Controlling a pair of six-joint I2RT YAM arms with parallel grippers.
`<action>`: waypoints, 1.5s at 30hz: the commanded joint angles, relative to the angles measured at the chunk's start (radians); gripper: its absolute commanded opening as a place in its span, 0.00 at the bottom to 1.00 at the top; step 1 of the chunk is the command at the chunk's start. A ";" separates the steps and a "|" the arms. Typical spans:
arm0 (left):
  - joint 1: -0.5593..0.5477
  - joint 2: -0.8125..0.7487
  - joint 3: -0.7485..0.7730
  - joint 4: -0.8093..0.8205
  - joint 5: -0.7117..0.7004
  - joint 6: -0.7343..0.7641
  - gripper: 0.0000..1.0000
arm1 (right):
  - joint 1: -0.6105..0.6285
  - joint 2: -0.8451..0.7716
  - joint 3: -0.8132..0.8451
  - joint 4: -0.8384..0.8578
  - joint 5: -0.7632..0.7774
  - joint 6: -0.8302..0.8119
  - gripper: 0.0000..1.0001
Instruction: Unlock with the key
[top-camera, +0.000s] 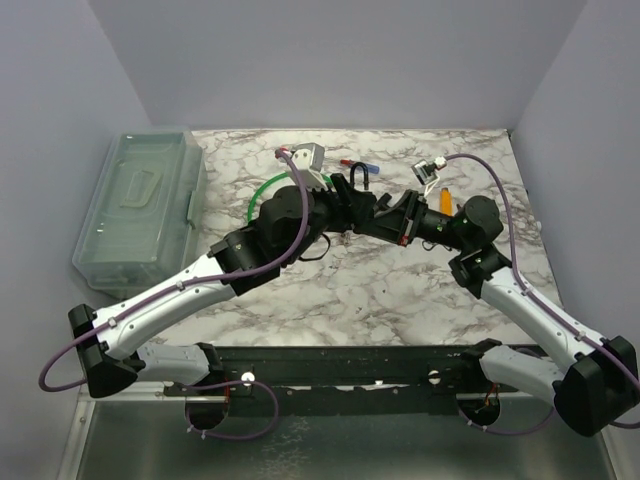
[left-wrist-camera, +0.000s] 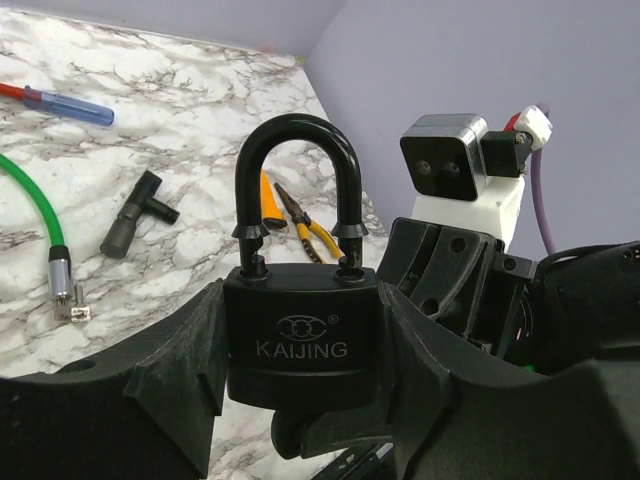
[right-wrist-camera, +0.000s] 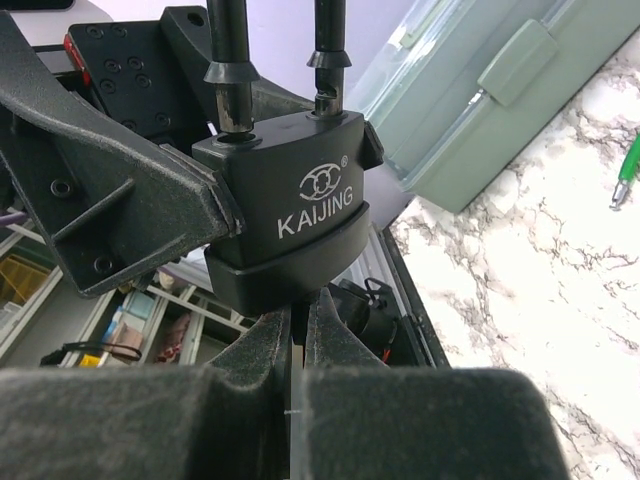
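A black KAIJING padlock (left-wrist-camera: 300, 330) is held upright above the table, with my left gripper (left-wrist-camera: 300, 345) shut on the sides of its body. In the top view the padlock's shackle (top-camera: 358, 185) stands up between the two arms, and my left gripper (top-camera: 348, 208) meets my right gripper (top-camera: 388, 215) there. My right gripper (right-wrist-camera: 298, 312) is shut right under the padlock (right-wrist-camera: 290, 220), tips against its underside. Only a thin pale sliver of the key (right-wrist-camera: 297, 345) shows between those fingers; the rest is hidden. Both shackle legs enter the body.
A clear plastic box (top-camera: 140, 210) stands at the left. A green cable (left-wrist-camera: 35, 205), a blue-handled screwdriver (left-wrist-camera: 70, 105), a black T-fitting (left-wrist-camera: 135, 212) and yellow pliers (left-wrist-camera: 305, 225) lie on the marble table (top-camera: 350, 290) behind the padlock.
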 joint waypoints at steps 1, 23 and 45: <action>-0.154 0.002 -0.040 -0.032 0.396 -0.044 0.00 | -0.023 0.023 0.049 0.127 0.207 0.013 0.00; -0.152 0.033 -0.066 -0.135 0.051 -0.180 0.00 | -0.023 -0.072 0.053 -0.279 0.053 -0.366 0.58; -0.098 0.127 -0.063 -0.179 -0.068 -0.453 0.00 | -0.021 -0.238 -0.177 -0.201 0.409 -0.240 0.71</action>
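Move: The left gripper holds the padlock by its body, shackle up, with the key already in the underside, roughly 4 cm below that hand and about 1 cm back and 1 cm right. The right fingers grip the key's head; the padlock is some 4 cm above them, about 1 cm ahead and 2 cm left. From the left hand, the black T-piece lies around 21 cm ahead, 7 cm right, and the hose end 12 cm ahead, 3 cm left, both some 33 cm below. Spread the right fingers wide to let go of the key's head, easing that hand back a little, then right about 4 cm and down about 8 cm, rolling its left side down and swinging forward again at the end. Keep the left grip on the padlock and lower it some 10 cm, slightly back and right, tipping the fingers down about 20 degrees. ##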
